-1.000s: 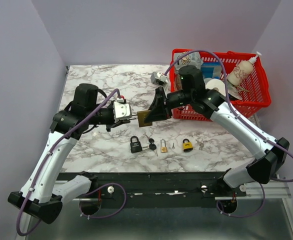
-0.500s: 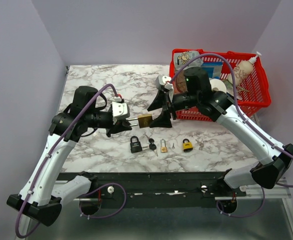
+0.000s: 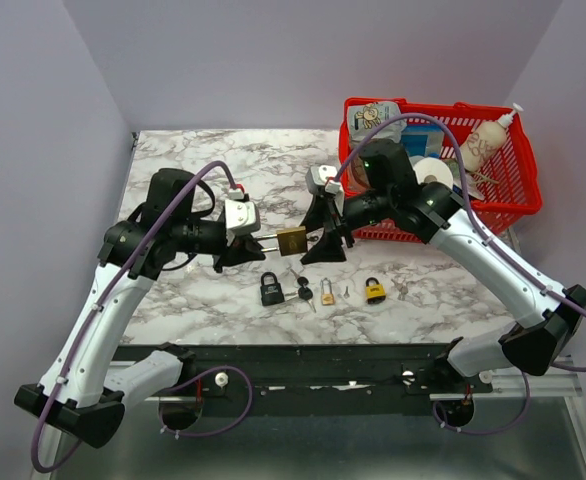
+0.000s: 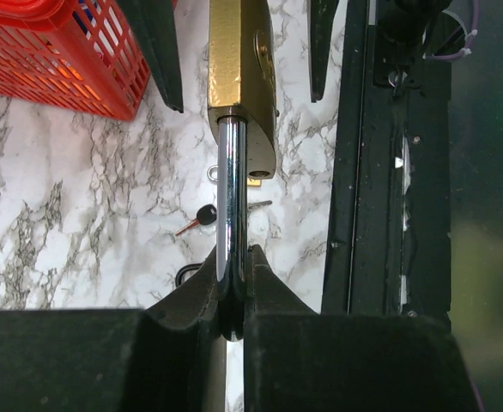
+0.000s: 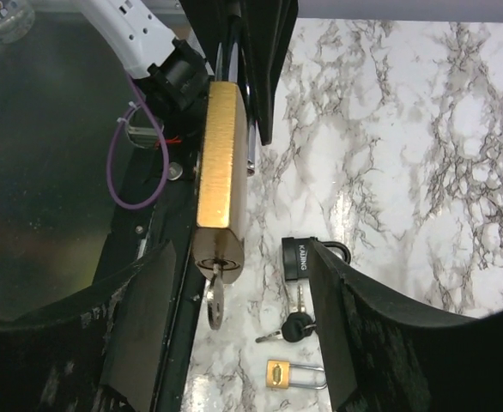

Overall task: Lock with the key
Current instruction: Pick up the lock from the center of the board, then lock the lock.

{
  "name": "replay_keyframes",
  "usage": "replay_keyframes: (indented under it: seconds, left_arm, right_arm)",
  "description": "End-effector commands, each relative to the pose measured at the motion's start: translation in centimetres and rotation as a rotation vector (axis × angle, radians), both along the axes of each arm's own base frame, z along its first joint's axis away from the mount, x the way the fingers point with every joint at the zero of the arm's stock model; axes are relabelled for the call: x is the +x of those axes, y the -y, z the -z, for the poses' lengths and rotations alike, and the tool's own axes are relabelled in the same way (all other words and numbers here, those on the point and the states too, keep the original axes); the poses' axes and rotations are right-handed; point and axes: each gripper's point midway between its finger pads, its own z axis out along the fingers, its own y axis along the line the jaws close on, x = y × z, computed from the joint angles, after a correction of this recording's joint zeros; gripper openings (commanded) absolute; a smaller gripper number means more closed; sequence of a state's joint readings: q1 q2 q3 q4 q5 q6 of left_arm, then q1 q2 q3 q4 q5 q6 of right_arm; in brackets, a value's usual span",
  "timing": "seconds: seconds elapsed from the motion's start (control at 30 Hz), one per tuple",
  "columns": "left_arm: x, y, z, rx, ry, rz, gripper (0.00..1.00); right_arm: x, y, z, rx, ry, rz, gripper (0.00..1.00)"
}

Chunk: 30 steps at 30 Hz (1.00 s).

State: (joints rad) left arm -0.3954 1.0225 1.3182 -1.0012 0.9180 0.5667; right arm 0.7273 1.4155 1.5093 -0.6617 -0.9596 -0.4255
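A large brass padlock point(image 3: 291, 240) hangs level above the marble table. My left gripper point(image 3: 257, 241) is shut on its steel shackle point(image 4: 231, 197); the brass body point(image 4: 239, 69) sticks out beyond the left gripper point(image 4: 233, 262). A silver key point(image 5: 215, 300) sits in the keyhole at the body's point(image 5: 220, 154) far end. My right gripper point(image 3: 319, 234) is open. Its two fingers stand either side of that key end without touching, as the right wrist view shows around the right gripper point(image 5: 239, 257).
On the table under the lock lie a black padlock point(image 3: 271, 290) with black-headed keys point(image 3: 301, 291), a small brass padlock point(image 3: 327, 292) and a yellow padlock point(image 3: 375, 291). A red basket point(image 3: 518, 205) full of items stands at the back right.
My right gripper has let go of the brass padlock's end, opened wide and drawn back a little, then come in again around the key. The left gripper still holds the shackle.
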Motion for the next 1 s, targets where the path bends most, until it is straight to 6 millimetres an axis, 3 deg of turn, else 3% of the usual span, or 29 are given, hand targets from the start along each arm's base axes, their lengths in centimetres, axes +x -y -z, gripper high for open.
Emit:
replay_keyframes:
  seconds: [0.0, 0.17, 0.27, 0.3, 0.47, 0.67, 0.97]
  left_arm:
    - [-0.2, 1.3, -3.0, -0.093, 0.049, 0.054, 0.0]
    - [-0.3, 1.7, -3.0, -0.099, 0.042, 0.054, 0.0]
    - [-0.3, 1.9, -2.9, -0.103, 0.034, 0.055, 0.0]
    - [-0.4, 2.0, -2.9, -0.106, 0.023, 0.054, 0.0]
    - [-0.6, 2.5, -2.6, -0.093, -0.012, 0.061, 0.0]
    - [-0.4, 3.0, -2.5, -0.102, -0.028, 0.049, 0.0]
    - [-0.2, 4.7, -2.7, -0.183, -0.006, 0.053, 0.0]
  right_arm:
    - [-0.8, -0.4, -0.7, 0.019, 0.028, -0.048, 0.64]
    - [-0.9, -0.7, -0.8, 0.024, 0.034, -0.049, 0.5]
    - [-0.9, -1.1, -0.4, 0.015, 0.04, -0.052, 0.37]
    - [-1.0, -1.2, -0.4, 0.012, 0.045, -0.049, 0.28]
    - [-0.7, -1.6, -0.6, 0.023, 0.065, -0.035, 0.01]
    - [-0.9, -1.7, -0.9, 0.031, 0.067, -0.042, 0.01]
    - [-3.9, -2.7, -2.3, 0.087, -0.029, -0.13, 0.01]
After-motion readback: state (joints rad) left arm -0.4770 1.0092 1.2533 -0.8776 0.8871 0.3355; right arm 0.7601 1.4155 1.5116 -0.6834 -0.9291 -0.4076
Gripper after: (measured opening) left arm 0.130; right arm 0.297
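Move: The gold lock's body hangs on its open shackle from the left gripper, about 6 cm to that hand's right, 1 cm ahead and 2 cm lower. From the right gripper's open fingers it lies some 4 cm left, 1 cm back and 1 cm lower, key end towards them. On the table about 27 cm below the right hand are the black lock, 2 cm ahead and 9 cm left, and the keys, 2 cm ahead and 2 cm left. Draw the right gripper back about 1 cm to line up with the gold lock, and shut its wide-open fingers on the key end of the body, the key left sticking out between them. Keep the left gripper's hold on the shackle and bring it about 2 cm right and a little back, feeding the body into the right fingers, while rolling it some 10 degrees so its forward side dips. ##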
